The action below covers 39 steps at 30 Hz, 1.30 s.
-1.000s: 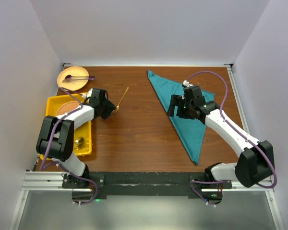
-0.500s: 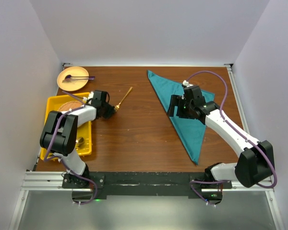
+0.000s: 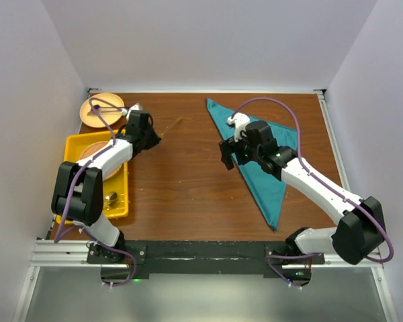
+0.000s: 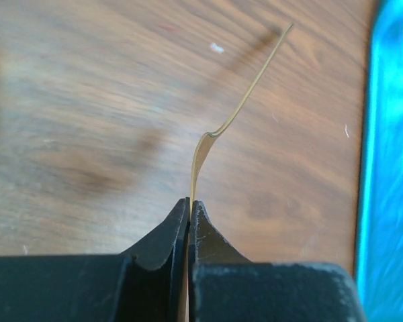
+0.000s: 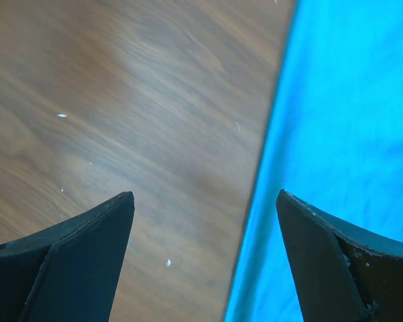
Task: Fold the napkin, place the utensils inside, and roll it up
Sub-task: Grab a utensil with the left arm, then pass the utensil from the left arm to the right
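Observation:
The teal napkin (image 3: 258, 157) lies folded into a long triangle on the right half of the wooden table, and it shows again at the right of the left wrist view (image 4: 386, 168). My left gripper (image 3: 154, 139) (image 4: 189, 201) is shut on the end of a thin gold fork (image 4: 245, 100), which sticks out over the table toward the napkin and looks blurred from above (image 3: 172, 125). My right gripper (image 3: 227, 157) (image 5: 205, 194) stands open above the napkin's left edge (image 5: 349, 100), with nothing between its fingers.
A yellow tray (image 3: 74, 144) at the left edge holds a brown disc and a small gold item (image 3: 111, 196). Behind it stands a wooden plate (image 3: 94, 111) with a purple-ended stick. White walls close in the table's sides and back.
My left gripper has shut on the fork and lifted it toward the back of the table. The right arm has swung left to the napkin's left edge.

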Available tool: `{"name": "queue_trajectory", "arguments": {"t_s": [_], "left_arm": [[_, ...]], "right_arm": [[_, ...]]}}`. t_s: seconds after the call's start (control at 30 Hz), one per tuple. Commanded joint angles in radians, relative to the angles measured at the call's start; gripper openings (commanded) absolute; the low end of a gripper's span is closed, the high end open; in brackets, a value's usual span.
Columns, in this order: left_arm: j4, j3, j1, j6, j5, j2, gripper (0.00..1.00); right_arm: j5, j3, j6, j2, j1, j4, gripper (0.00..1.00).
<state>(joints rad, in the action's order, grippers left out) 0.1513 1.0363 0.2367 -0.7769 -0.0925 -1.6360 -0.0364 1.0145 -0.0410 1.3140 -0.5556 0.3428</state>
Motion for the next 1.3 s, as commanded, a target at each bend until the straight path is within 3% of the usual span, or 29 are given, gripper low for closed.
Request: {"name": "queue_trajectory", "arguments": {"t_s": [0.0,0.2,0.4,0.53,0.63,1.1,1.23,1.27], "left_arm": [[0.151,0.099,0.062,0.295,0.127,0.067,0.00],[0.214,0.056,0.102,0.412,0.342,0.192,0.00],[0.251,0.048,0.148,0.432,0.493,0.265,0.00],[0.274,0.047,0.170,0.436,0.507,0.274,0.00],[0.287,0.038,0.179,0.447,0.524,0.277,0.00],[0.298,0.022,0.184,0.450,0.593,0.292,0.00],[0.298,0.024,0.184,0.452,0.619,0.289,0.00],[0.297,0.024,0.184,0.449,0.640,0.288,0.00]], "right_arm": [[0.029,0.025,0.306,-0.013,-0.073,-0.165,0.90],[-0.040,-0.031,0.769,0.036,-0.190,-0.220,0.88],[-0.187,-0.057,0.889,0.070,-0.207,-0.295,0.84],[-0.195,-0.076,0.892,0.094,-0.219,-0.373,0.79],[-0.175,-0.073,0.889,0.114,-0.221,-0.398,0.68],[-0.129,-0.037,0.846,0.212,-0.221,-0.418,0.35],[-0.094,-0.016,0.805,0.240,-0.219,-0.412,0.22],[-0.089,0.007,0.782,0.249,-0.219,-0.400,0.14]]}}
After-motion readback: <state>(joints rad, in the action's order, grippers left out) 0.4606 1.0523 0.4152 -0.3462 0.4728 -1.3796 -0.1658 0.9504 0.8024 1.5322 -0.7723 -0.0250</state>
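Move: The left hand already holds the fork by its tines, some 7 cm above the table; its middle lies about 6 cm ahead and 6 cm to the right, about level. The right gripper waits about 30 cm to the right, 9 cm nearer the base and 8 cm higher; the yellow tray lies about 22 cm left, 14 cm back and 6 cm below. From the right hand the fork is roughly 15 cm ahead, 25 cm left and 8 cm below, the napkin 11 cm right, 7 cm ahead and 14 cm below. Keeping its shut grip on the tines, the left hand brings the fork back about 14 cm, to the right and up towards the right gripper, sinking slightly near the end as it turns some 50 degrees clockwise to swing the handle across. The right hand comes left to meet it, dipping late as its wrist turns counter-clockwise and its fingers tip upward, and closes from wide open to a narrow gap around the handle just past the neck. ##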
